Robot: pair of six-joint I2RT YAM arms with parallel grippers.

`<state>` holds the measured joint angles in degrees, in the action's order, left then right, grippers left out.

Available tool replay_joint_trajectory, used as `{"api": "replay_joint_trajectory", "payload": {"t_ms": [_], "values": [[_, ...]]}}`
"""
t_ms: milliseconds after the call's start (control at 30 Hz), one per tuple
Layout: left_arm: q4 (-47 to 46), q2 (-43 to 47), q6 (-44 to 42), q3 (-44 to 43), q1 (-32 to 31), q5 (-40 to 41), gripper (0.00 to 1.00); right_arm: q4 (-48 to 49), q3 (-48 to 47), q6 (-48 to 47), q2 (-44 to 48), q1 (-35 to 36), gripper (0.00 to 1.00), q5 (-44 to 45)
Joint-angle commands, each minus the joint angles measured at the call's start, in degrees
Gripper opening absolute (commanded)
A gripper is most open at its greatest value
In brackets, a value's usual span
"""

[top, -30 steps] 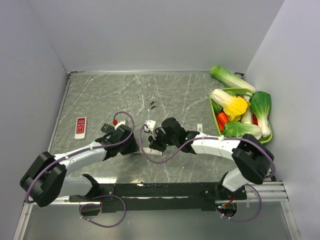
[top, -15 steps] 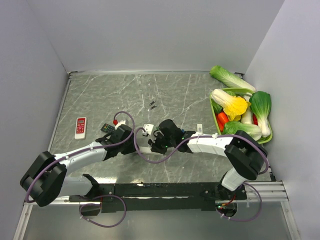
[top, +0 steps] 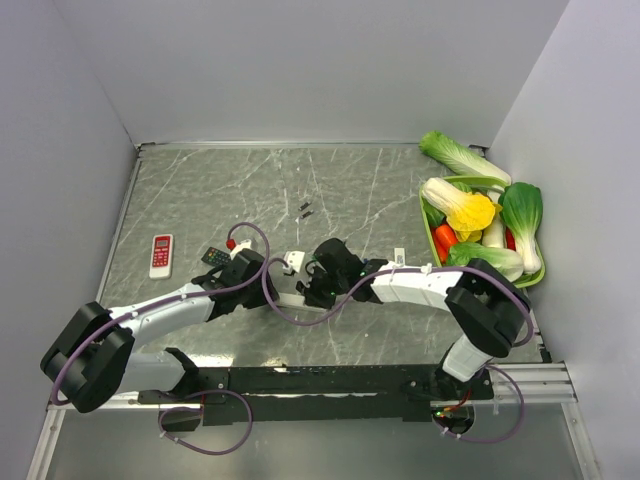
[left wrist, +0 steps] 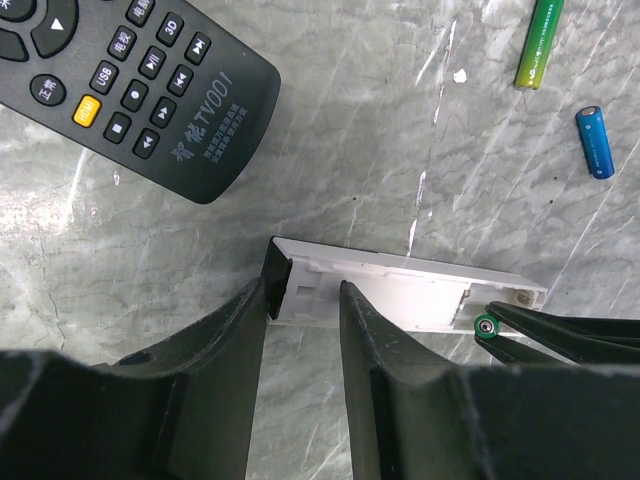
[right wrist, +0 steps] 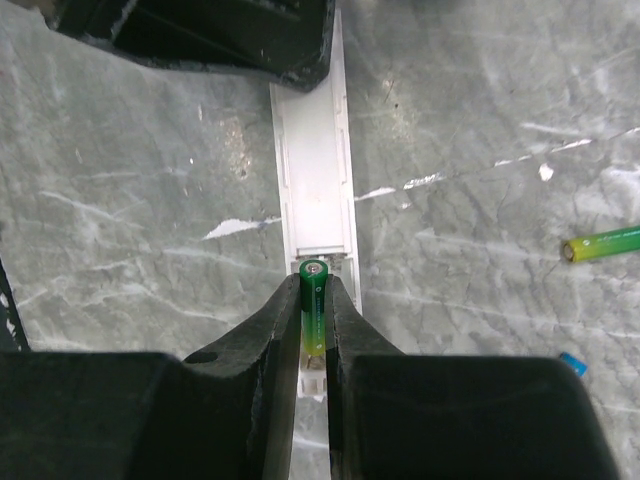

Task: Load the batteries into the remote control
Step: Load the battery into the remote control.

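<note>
The white remote control [left wrist: 420,290] lies back up with its battery bay open, partly hidden between the arms in the top view [top: 296,260]. My left gripper [left wrist: 305,295] is part open around its end, one finger at the end wall and the other over the body. My right gripper [right wrist: 314,285] is shut on a green battery [right wrist: 314,310], whose tip hangs just above the bay's near end and shows in the left wrist view [left wrist: 487,326]. Loose batteries lie on the table: a green one [left wrist: 540,45] and a blue one [left wrist: 594,142].
A black TV remote [left wrist: 140,80] lies close beside the left gripper. A red-and-white remote [top: 161,255] sits at the left. Small dark cells [top: 306,209] lie mid-table. A green basket [top: 425,215] of vegetables stands at the right wall.
The right gripper has come down a little with the green battery, closer over the white remote. The left gripper has narrowed onto the remote's end.
</note>
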<state>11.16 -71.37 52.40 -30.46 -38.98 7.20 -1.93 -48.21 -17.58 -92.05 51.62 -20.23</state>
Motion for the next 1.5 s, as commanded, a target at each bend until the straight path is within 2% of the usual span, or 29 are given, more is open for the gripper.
{"api": "replay_joint_trajectory", "payload": {"t_ms": [0, 333, 467, 533, 700, 800, 1100, 1300, 1467], "values": [[3.3, -1.3, -0.4, 1.5, -0.3, 1.7, 0.40, -5.9, -3.2, -1.5, -1.4, 0.5, 0.00, 0.1], [3.2, -1.0, -0.3, 1.7, -0.4, 1.6, 0.40, -11.8, -7.5, -1.0, -4.2, 0.9, 0.06, -0.3], [3.2, -0.9, -0.3, 1.6, -0.4, 1.6, 0.40, -12.6, -8.5, -0.5, -4.9, 1.0, 0.16, -0.3], [3.1, -0.9, -0.3, 1.6, -0.4, 1.5, 0.40, -12.9, -8.8, -0.5, -5.2, 1.1, 0.17, -0.3], [3.0, -1.0, -0.4, 1.6, -0.4, 1.4, 0.40, -13.8, -9.4, -0.4, -5.6, 1.3, 0.31, -0.3], [3.0, -1.1, -0.5, 1.5, -0.4, 1.4, 0.40, -13.9, -9.8, -0.4, -5.6, 1.2, 0.31, -0.3], [3.0, -1.1, -0.5, 1.4, -0.4, 1.4, 0.40, -14.6, -10.2, 0.6, -2.5, 1.3, 0.45, 0.5], [3.0, -1.1, -0.5, 1.5, -0.5, 1.4, 0.41, -13.0, -10.1, 6.1, 2.7, 1.2, 0.57, 3.4], [2.8, -1.0, -0.4, 1.5, -0.5, 1.4, 0.41, -11.3, -9.5, 17.5, 6.2, 1.2, 0.69, 10.8]]}}
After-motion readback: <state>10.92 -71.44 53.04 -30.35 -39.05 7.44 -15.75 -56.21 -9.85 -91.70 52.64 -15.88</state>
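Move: The right hand holds a green battery tilted, its lower end in or just over the white remote's open battery bay, whose middle is about 1 cm right, 1 cm back and 2 cm below. Also from the right hand, a loose green battery lies about 9 cm ahead and 1 cm left, a blue one 8 cm ahead and 4 cm right. The left hand is on the white remote's other end, the bay some 10 cm right and 1 cm back; the black remote is 8 cm ahead and 7 cm left. While the left hand stays still with its fingers on the left end of the white remote, the right hand eases the green battery down and slightly back into the bay's near slot, sinking and drawing back about 1 cm each as its left side tips down some 8 degrees. Its fingers begin to open partway down and spread to roughly two-thirds, letting go of the battery, and then the hand lifts away about 2.5 cm, moving slightly forward and turning a little clockwise as the fingers keep opening. ##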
